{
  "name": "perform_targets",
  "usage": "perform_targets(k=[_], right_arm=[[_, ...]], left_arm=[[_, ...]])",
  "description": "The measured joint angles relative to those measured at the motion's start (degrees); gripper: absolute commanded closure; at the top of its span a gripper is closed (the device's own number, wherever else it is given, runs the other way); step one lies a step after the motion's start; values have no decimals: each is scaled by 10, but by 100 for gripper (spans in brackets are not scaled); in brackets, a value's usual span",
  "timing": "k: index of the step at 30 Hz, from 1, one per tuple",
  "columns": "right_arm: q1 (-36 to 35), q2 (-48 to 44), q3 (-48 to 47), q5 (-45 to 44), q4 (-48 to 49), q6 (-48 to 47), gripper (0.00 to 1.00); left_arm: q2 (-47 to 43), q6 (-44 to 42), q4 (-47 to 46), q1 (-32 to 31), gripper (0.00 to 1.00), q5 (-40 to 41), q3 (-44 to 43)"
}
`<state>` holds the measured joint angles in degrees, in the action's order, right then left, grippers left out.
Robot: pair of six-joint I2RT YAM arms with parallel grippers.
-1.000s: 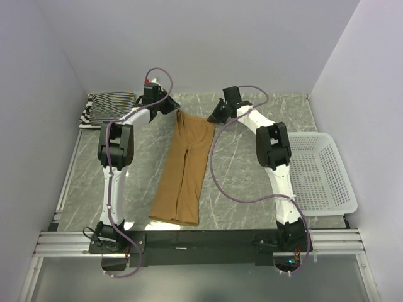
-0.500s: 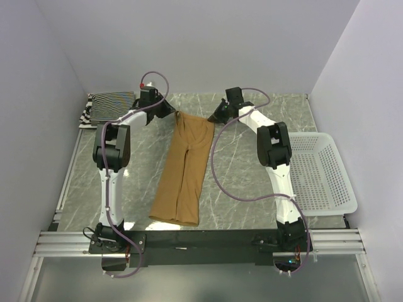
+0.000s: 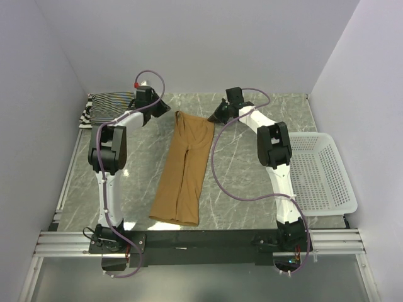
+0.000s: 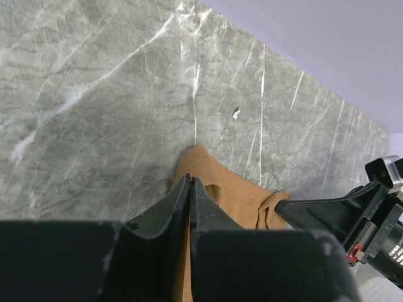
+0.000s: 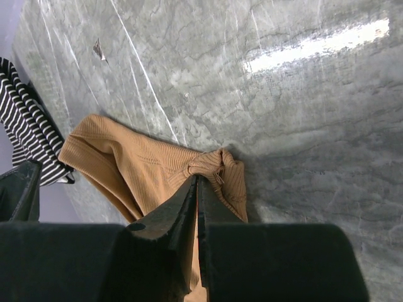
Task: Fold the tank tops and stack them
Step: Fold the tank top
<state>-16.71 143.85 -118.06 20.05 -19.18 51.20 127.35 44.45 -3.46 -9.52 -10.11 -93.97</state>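
The tan tank top point(image 3: 186, 163) lies lengthwise down the middle of the table, hem toward the arm bases. My right gripper point(image 3: 216, 117) is shut on its far right strap, and the fabric bunches at the tips point(image 5: 197, 177). My left gripper point(image 3: 164, 109) hangs shut a little to the left of the far left strap. Its closed tips point(image 4: 190, 179) point at the tan top point(image 4: 227, 195) with nothing held. The thin-striped tank top point(image 3: 113, 100) lies folded in the far left corner on the wide-striped one point(image 3: 87, 117). Part of the striped pile point(image 5: 25, 126) shows in the right wrist view.
A white lattice basket point(image 3: 321, 170) stands at the table's right edge. Walls close in the back and both sides. The right gripper's dark body point(image 4: 334, 214) shows at the right of the left wrist view. Cables loop over both arms.
My left gripper has drawn back to the left, away from the tan top's far left strap, which stayed in place. The right gripper and the top have hardly moved.
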Motion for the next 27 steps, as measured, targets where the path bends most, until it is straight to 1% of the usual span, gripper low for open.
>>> perform_targets(k=[5,15,18,22,27], right_arm=[[0,0,0,3,0,2,90],[7,0,0,9,0,2,91],[9,0,0,11,0,2,91],[11,0,0,17,0,2,91],[12,1,0,25,0,2,91]], left_arm=[[25,-1,9,-7,92,-3,-24],[62,-2,17,-41,94,-21,-64],[80,-2,17,-48,94,-31,-92],[106,-2,17,-52,94,-38,-118],[135,5,20,-53,93,-48,-125]])
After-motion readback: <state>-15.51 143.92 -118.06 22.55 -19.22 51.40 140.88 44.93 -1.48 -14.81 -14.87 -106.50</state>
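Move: The tank top's left shoulder strap lies roughly 6 cm to the right of the empty left hand, 1 cm nearer the base and some 7 cm below. Its right strap, under the right hand's shut fingertips, is about 18 cm right and 4 cm back. The striped stack is about 25 cm left and 1 cm farther out. From the right hand, the left strap lies about 14 cm left and 2 cm ahead. With shut fingers, the left hand sweeps about 7 cm right while sinking 5 cm onto the left shoulder strap. ##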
